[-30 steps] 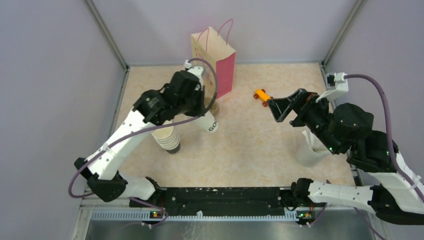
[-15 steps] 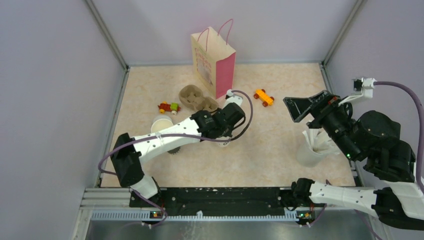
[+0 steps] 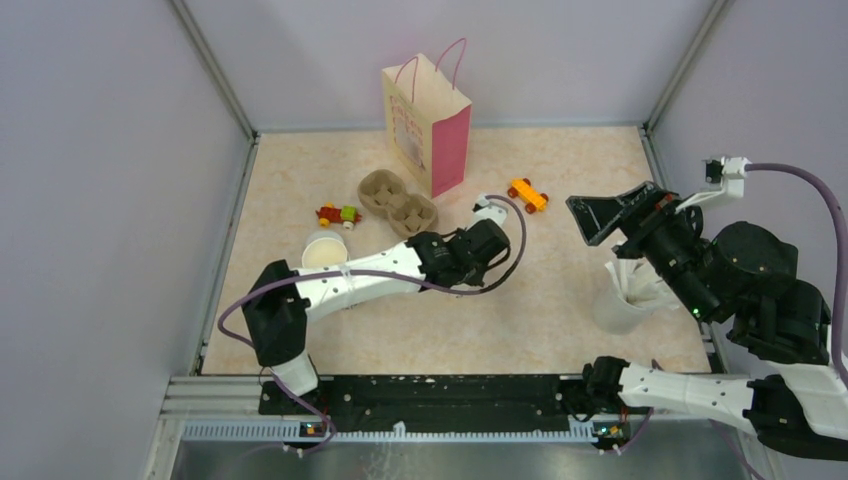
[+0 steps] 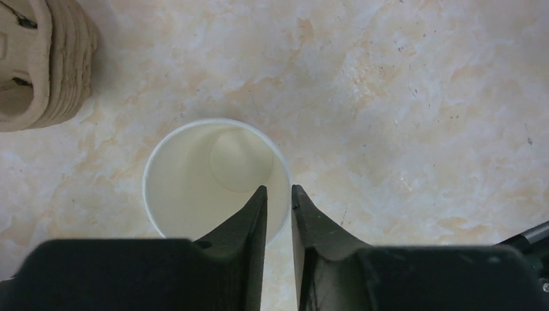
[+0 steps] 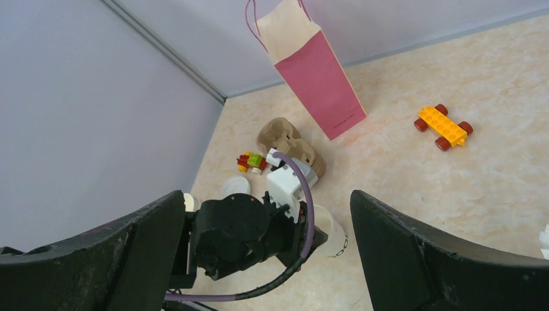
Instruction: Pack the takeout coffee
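Note:
My left gripper is starting to open on the rim of a lidless white paper cup, one finger inside and one outside. I look straight down into the empty cup. In the right wrist view this cup tilts under the left wrist near the table, with dark lettering on its side. In the top view the left wrist hides it at mid-table. No lidded cup shows. A round white disc lies near the toys; I cannot tell what it is. My right gripper is wide open, empty and raised at the right.
A pink paper bag stands at the back. A brown cup carrier lies before it. Small toy bricks and an orange toy car lie nearby. A cream open cup top shows beside my left arm. A larger white cup of sticks stands under my right arm.
My left arm swung down from beside the carrier and bag to mid-table with the cup, then edged right. My right arm pulled back right earlier and has since held still.

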Robot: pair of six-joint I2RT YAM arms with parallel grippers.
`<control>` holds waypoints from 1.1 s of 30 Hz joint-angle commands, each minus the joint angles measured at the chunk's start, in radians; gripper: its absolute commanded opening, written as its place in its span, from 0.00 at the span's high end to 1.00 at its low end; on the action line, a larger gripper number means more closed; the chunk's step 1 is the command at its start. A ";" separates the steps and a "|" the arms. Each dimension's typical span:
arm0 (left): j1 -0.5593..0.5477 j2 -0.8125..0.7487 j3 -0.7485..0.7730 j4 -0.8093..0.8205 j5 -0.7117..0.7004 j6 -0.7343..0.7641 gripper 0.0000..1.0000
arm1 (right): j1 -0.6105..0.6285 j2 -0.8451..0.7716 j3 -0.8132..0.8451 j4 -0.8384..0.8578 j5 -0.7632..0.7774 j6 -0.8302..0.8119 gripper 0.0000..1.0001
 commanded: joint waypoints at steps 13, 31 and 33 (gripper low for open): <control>0.013 -0.217 0.225 -0.135 -0.008 -0.094 0.01 | 0.006 0.020 -0.129 0.026 -0.041 0.135 0.05; 0.040 -0.526 0.257 -0.587 -0.207 -0.138 0.01 | -0.137 0.325 -0.154 -0.024 -0.273 0.086 0.03; 0.066 -0.487 0.316 -0.662 -0.212 -0.146 0.01 | -0.141 0.341 -0.156 0.011 -0.309 0.063 0.03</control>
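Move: The single white cup stands upright with its near-right rim between the left hand's part-open fingertips, its middle about 4 cm left, 1 cm ahead and 4 cm below that hand. From the cup, the cup holder lies some 18 cm farther out and 15 cm left, and the tall cup stack 27 cm left and 1 cm nearer the base. From the right hand, the cup is about 16 cm left, 6 cm ahead and 35 cm below. The white cup's rim comes free as the left fingers, already parting, spread wide, drawing a centimetre back and to the right; that hand then climbs about 20 cm and swings some 15 cm left and slightly back, towards the stack's side. The right hand, still wide open, sinks about 17 cm towards the cup while shifting left and a little forward, its fingers tipping down and rolling. ##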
